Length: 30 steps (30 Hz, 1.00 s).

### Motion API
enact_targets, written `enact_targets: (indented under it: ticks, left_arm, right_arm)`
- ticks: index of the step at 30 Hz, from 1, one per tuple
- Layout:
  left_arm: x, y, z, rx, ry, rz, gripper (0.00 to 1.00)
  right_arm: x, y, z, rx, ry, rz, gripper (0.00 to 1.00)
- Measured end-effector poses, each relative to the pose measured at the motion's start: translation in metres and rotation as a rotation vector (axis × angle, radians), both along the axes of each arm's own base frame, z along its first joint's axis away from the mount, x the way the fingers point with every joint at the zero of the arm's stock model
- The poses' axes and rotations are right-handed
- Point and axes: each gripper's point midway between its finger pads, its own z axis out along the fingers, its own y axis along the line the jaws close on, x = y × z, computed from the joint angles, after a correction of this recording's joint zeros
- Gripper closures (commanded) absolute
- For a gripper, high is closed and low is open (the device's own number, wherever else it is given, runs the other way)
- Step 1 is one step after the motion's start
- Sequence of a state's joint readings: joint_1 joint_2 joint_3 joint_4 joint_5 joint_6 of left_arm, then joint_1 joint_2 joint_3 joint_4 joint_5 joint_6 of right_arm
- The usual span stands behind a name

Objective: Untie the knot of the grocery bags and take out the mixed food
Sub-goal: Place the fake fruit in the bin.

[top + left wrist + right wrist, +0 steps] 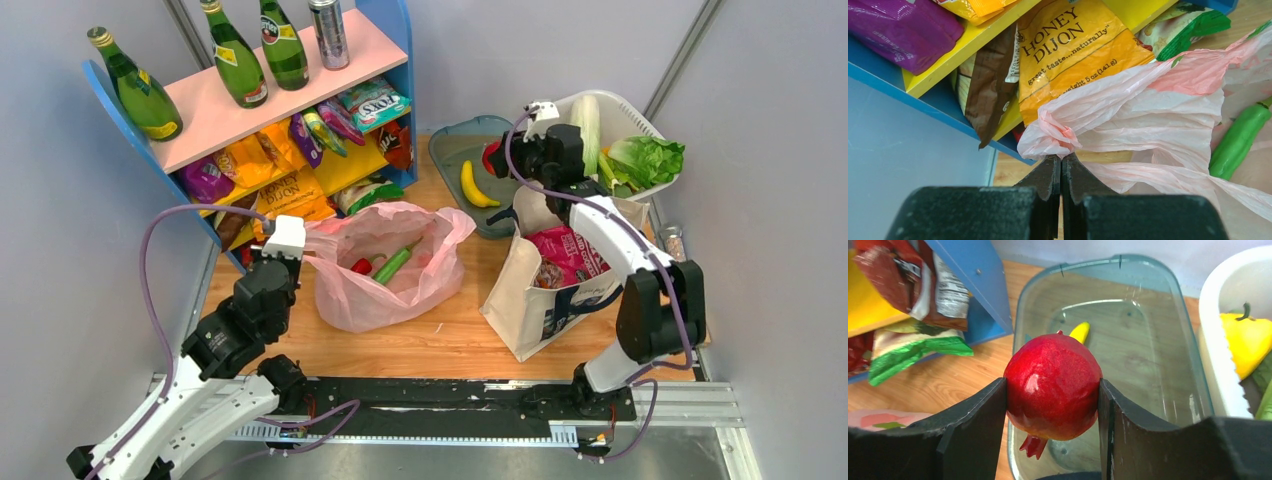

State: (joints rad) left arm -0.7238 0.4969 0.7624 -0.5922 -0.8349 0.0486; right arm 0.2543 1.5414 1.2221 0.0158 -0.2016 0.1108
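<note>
The thin pink plastic bag (350, 300) lies mid-table with its mouth gaping; a green chili pepper and a red pepper (362, 266) show inside. My left gripper (298, 248) is shut on the bag's left edge, and a crumpled twist of handle (1053, 135) bunches at its tips (1062, 157); I cannot tell if that twist is the knot. The cream tote (530, 305) stands to the right with a magenta packet (565, 255) in it. My right gripper (1052, 390) is shut on a red round fruit (1052, 370), held over a grey-green tray (1148, 315) where a banana (475, 185) lies.
A blue shelf unit (395, 40) with green bottles (235, 55) and snack packets (1068, 55) stands at the back left, close behind the left gripper. A white basket (630, 110) with lettuce (650, 158) and a long pale cabbage (586, 120) sits at the back right.
</note>
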Motion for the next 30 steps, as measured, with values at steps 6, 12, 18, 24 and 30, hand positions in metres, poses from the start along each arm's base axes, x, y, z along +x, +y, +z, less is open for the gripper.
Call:
enact_targets:
  ticks: [6,12,18,24,30]
  left_arm:
    - [0.003,-0.002,-0.003,0.014,0.013,0.001,1.0]
    - [0.004,-0.004,-0.004,0.018,0.019,-0.003,1.0]
    - [0.005,-0.007,-0.004,0.014,0.019,-0.015,1.0]
    - [0.005,-0.008,-0.004,0.014,0.023,-0.025,1.0]
    - [0.006,-0.01,-0.005,0.011,0.024,-0.033,1.0]
  right_arm:
    - [0.019,0.003,-0.054,-0.055,0.106,0.006,0.75]
    - [0.02,0.005,-0.085,-0.088,0.175,0.03,0.75]
    - [0.014,0.011,-0.088,-0.105,0.173,0.093,0.73]
    - [0.01,0.019,-0.109,-0.12,0.215,0.158,0.71]
    - [0.003,0.022,-0.143,-0.127,0.308,0.187,0.65]
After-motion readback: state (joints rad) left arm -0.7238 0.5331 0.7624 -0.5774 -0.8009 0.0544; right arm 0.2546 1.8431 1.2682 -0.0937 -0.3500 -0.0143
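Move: The green bin for the pomegranate in my right hand has its middle some 8 cm ahead of that hand, level sideways and about 18 cm below. The banana inside lies 7 cm ahead and 2 cm left; the white basket 14 cm ahead and 21 cm right. The tote bag stands 13 cm back and 12 cm right, the pink bag 10 cm back and 17 cm left. From my left hand, the bin is roughly 28 cm ahead and 30 cm right. I lower the pomegranate with my right hand about 14 cm, almost straight down into the near end of the bin beside the banana, easing midway and drifting 2 cm left. As it sinks I tip the fingers down some 20 degrees and turn them slightly counter-clockwise, keeping my grip on the fruit, my forearm brushing the tote bag aside. My left hand still pinches the pink bag's rim. ##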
